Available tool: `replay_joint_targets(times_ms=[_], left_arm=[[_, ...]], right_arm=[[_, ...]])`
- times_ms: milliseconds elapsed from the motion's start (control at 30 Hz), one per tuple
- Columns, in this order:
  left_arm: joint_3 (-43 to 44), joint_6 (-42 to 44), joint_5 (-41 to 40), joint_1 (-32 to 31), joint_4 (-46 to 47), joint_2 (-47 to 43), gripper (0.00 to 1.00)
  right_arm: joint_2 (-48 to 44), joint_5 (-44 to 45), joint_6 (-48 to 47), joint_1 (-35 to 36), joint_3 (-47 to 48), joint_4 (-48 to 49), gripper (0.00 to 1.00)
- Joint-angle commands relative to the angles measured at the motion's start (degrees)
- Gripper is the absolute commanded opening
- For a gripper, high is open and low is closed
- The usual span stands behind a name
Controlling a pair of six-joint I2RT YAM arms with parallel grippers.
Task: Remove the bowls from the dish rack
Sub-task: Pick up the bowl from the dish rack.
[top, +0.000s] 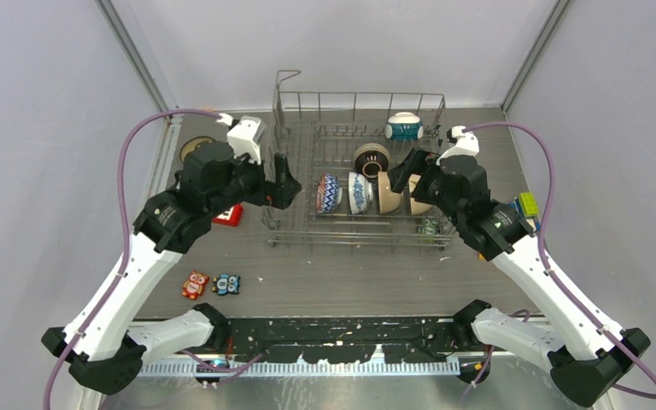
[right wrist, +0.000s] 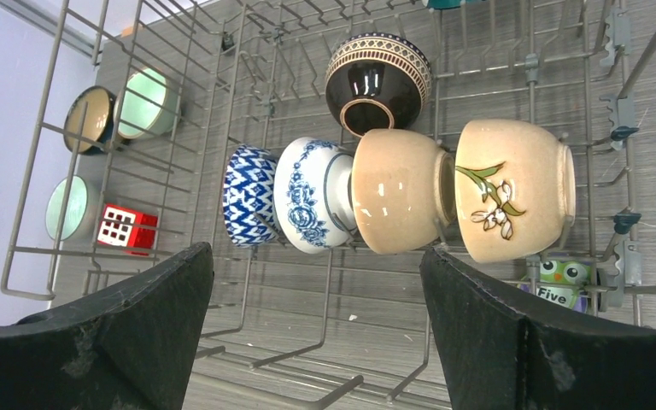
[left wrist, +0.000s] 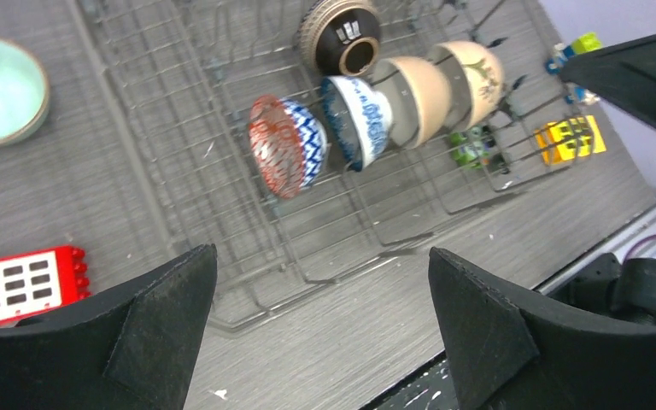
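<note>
The grey wire dish rack point(top: 352, 242) stands mid-table. A row of bowls stands on edge in it: a red-and-blue patterned one point(top: 328, 194) point(left wrist: 286, 145) point(right wrist: 250, 195), a blue-and-white one point(top: 359, 193) point(left wrist: 359, 120) point(right wrist: 316, 195), a tan one point(top: 389, 195) point(right wrist: 397, 190) and a cream flowered one point(right wrist: 512, 188) point(left wrist: 474, 81). Behind them sit a dark brown bowl point(top: 371, 159) point(right wrist: 377, 81) and a teal-and-white bowl point(top: 403, 126). My left gripper point(top: 288, 184) point(left wrist: 320, 256) hangs open above the middle of the rack's left side. My right gripper point(top: 400, 173) point(right wrist: 316, 252) is open just above the tan and cream bowls.
Pale green bowls point(left wrist: 0, 90) point(right wrist: 149, 102) and a brown-rimmed one point(top: 195, 147) sit on the table left of the rack. A red block point(top: 228, 215) lies near my left gripper. Two owl figures point(top: 212, 284) lie front left. A green owl point(right wrist: 559, 282) and a yellow block point(left wrist: 572, 138) lie right.
</note>
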Motion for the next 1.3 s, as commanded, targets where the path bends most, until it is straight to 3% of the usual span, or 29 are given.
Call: replay_joint_targets(times_ms=[0, 300, 433, 733, 900, 1033, 1267], left_arm=[[5.48, -0.03, -2.40, -3.55, 1.34, 1.10, 0.95], [7.78, -6.48, 6.72, -7.20, 6.88, 9.40, 0.93], [9.91, -7.79, 4.88, -11.06, 7.23, 15.63, 0.91], [19.92, -7.14, -0.89, -11.09, 1.97, 30.41, 0.82], [21.04, -6.40, -4.88, -8.39, -0.14, 35.85, 0.75], [19.08, -7.83, -0.05, -3.99, 1.42, 38.12, 0.64], [23.73, -5.65, 6.08, -1.79, -1.69, 43.95, 0.60]], right_arm=[[-0.43, -1.81, 0.29, -0.19, 0.22, 2.47, 0.94], [-1.29, -1.72, 0.01, -0.17, -1.77, 1.13, 0.94], [-2.24, -1.86, 1.52, -0.15, -3.91, 2.18, 0.94], [-6.12, -2.38, 2.35, -0.11, -7.48, 2.82, 0.94], [-8.35, -3.28, 2.91, -0.12, -9.53, 2.77, 0.94], [-10.03, -3.68, 2.71, -0.11, -10.42, 2.48, 0.94], [-11.68, -3.73, 2.17, -0.15, -11.59, 2.52, 0.94]])
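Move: The zigzag bowl lies about 9 cm ahead of the left hand, 9 cm to its right and 23 cm below. The blue floral bowl stands some 9 cm farther right of it; the black bowl is roughly 12 cm beyond the zigzag bowl and 13 cm to its right. From the right hand, the zigzag bowl is about 19 cm to the left, 4 cm ahead and 19 cm below. Swing the left gripper right by some 14 cm, lifting it slightly at first, then reach forward about 11 cm and down towards the zigzag bowl, easing a little back left. Tip the fingers about 20 degrees further down and narrow them to roughly two thirds open, without touching the bowl yet. Draw the empty right gripper back and down about 3 cm each, still wide open. ##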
